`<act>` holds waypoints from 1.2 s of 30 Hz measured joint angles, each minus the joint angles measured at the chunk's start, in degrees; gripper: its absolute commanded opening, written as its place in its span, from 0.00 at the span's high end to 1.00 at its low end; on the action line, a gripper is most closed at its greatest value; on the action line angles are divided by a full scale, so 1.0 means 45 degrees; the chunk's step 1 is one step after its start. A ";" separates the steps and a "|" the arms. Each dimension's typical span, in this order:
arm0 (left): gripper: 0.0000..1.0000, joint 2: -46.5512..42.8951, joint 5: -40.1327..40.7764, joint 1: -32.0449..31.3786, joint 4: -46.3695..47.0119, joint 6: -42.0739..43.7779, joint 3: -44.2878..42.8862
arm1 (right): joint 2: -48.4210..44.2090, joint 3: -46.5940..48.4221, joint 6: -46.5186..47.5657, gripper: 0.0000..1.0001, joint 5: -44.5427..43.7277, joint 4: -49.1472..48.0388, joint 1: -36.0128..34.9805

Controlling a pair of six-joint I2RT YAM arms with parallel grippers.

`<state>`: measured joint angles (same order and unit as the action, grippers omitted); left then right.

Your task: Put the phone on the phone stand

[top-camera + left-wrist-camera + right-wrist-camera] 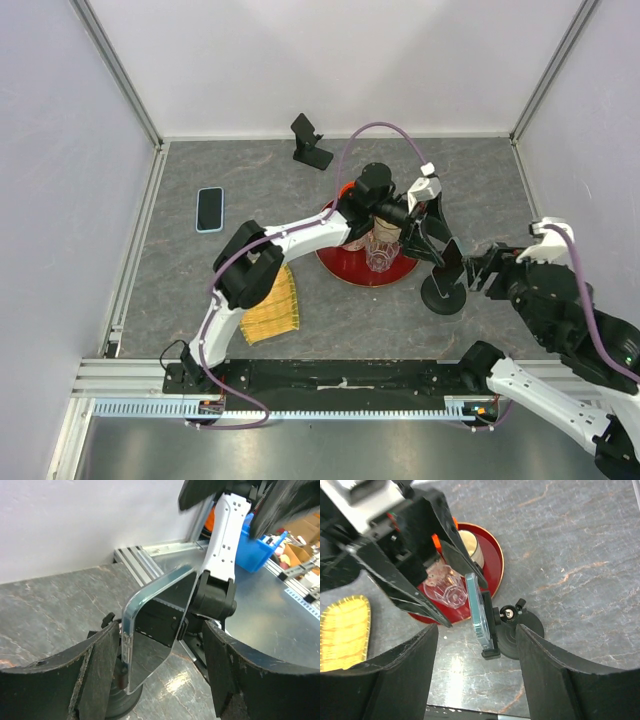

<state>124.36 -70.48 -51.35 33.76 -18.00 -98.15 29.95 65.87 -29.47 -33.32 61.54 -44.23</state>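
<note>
A phone point(155, 625) with a pale blue rim stands tilted in the cradle of a black phone stand point(512, 630) with a round base. In the top view the phone point(451, 262) and the stand point(443, 293) sit right of the red plate. My left gripper point(160, 665) is open, its fingers point(95, 670) on either side of the phone without touching it. My right gripper point(477, 665) is open too, straddling the phone point(479, 612) and its cradle from the other side. In the top view the left gripper point(432, 240) and right gripper point(477, 270) face each other across the stand.
A red plate point(345, 268) holds a clear glass point(381, 256) and a jar just left of the stand. A yellow ribbed piece point(272, 305) lies near the left arm. A second phone point(210, 209) lies flat at the left, and another black stand point(312, 143) is at the back.
</note>
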 measured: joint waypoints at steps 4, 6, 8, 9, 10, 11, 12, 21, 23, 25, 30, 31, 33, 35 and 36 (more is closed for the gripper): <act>0.32 0.0928 -0.0821 -0.0024 -0.0131 -0.0461 -0.0690 | -0.0520 0.0330 0.0189 0.29 0.0010 -0.0160 0.0010; 0.37 0.1277 -0.1156 -0.0058 0.0301 -0.1015 -0.0884 | -0.0607 0.0379 0.0257 0.29 0.0005 -0.0199 0.0015; 0.41 0.1603 -0.1404 -0.0083 0.0957 -0.1778 -0.1088 | -0.0617 0.0379 0.0340 0.29 0.0005 -0.0214 0.0024; 0.43 0.1768 -0.1496 -0.0102 0.1341 -0.2171 -0.1229 | -0.0617 0.0379 0.0384 0.29 0.0010 -0.0214 0.0024; 0.44 0.1880 -0.1574 -0.0117 0.1656 -0.2540 -0.1360 | -0.0617 0.0379 0.0418 0.29 0.0010 -0.0214 0.0024; 0.45 0.2064 -0.1690 -0.0136 0.2025 -0.2968 -0.1583 | -0.0622 0.0379 0.0437 0.29 0.0010 -0.0214 0.0024; 0.47 0.2254 -0.1749 -0.0155 0.2472 -0.3424 -0.1807 | -0.0622 0.0379 0.0471 0.29 0.0010 -0.0214 0.0024; 0.69 0.2909 -0.1802 -0.0238 0.4342 -0.5610 -0.2584 | -0.0661 0.0374 0.0627 0.28 0.0024 -0.0223 0.0024; 0.77 0.2909 -0.1783 -0.0243 0.4488 -0.5746 -0.2584 | -0.0675 0.0369 0.0656 0.28 0.0029 -0.0228 0.0024; 0.82 0.2909 -0.1739 -0.0248 0.4590 -0.5756 -0.2579 | -0.0695 0.0335 0.0670 0.28 0.0034 -0.0238 0.0024; 0.97 0.2871 -0.1632 -0.0272 0.5129 -0.5756 -0.2268 | -0.0763 0.0277 0.0758 0.28 0.0039 -0.0238 0.0024; 0.98 0.2832 -0.1627 -0.0287 0.5212 -0.5756 -0.2186 | -0.0806 0.0277 0.0763 0.27 0.0039 -0.0238 0.0024; 0.98 0.2744 -0.1540 -0.0335 0.5280 -0.5756 -0.2016 | -0.0874 0.0277 0.0772 0.28 0.0039 -0.0238 0.0024; 0.98 0.2594 -0.1394 -0.0379 0.5314 -0.5756 -0.1749 | -0.0937 0.0277 0.0801 0.27 0.0039 -0.0238 0.0029; 0.98 0.2516 -0.1316 -0.0408 0.5309 -0.5756 -0.1617 | -0.0967 0.0277 0.0811 0.28 0.0039 -0.0238 0.0029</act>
<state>135.68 -76.40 -53.19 57.65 -43.90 -105.43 25.61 67.11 -25.82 -33.15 60.47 -44.10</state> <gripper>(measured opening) 0.186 0.724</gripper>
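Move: The phone already stands on the phone stand, its middle about 5 cm back, 4 cm to the right of and 5 cm below the left hand's point, with the open fingers straddling its near upper part. The stand's base lies below it, some 18 cm under that hand, 5 cm back and 5 cm right. The red tray is about 10 cm ahead and 12 cm left, near table level. From the right hand the phone is about 3 cm ahead, 4 cm left and 9 cm lower. The left hand sinks nearly 3 cm onto the upper part of the phone, comes back up about half of that, and eases back and a little right, some 2 cm in all, turning about 10 degrees clockwise as its wide-open fingers close and pinch the phone between the pads. The right hand, empty and still open, draws off about 2 cm upward and slightly back and right, then waits above the stand. ##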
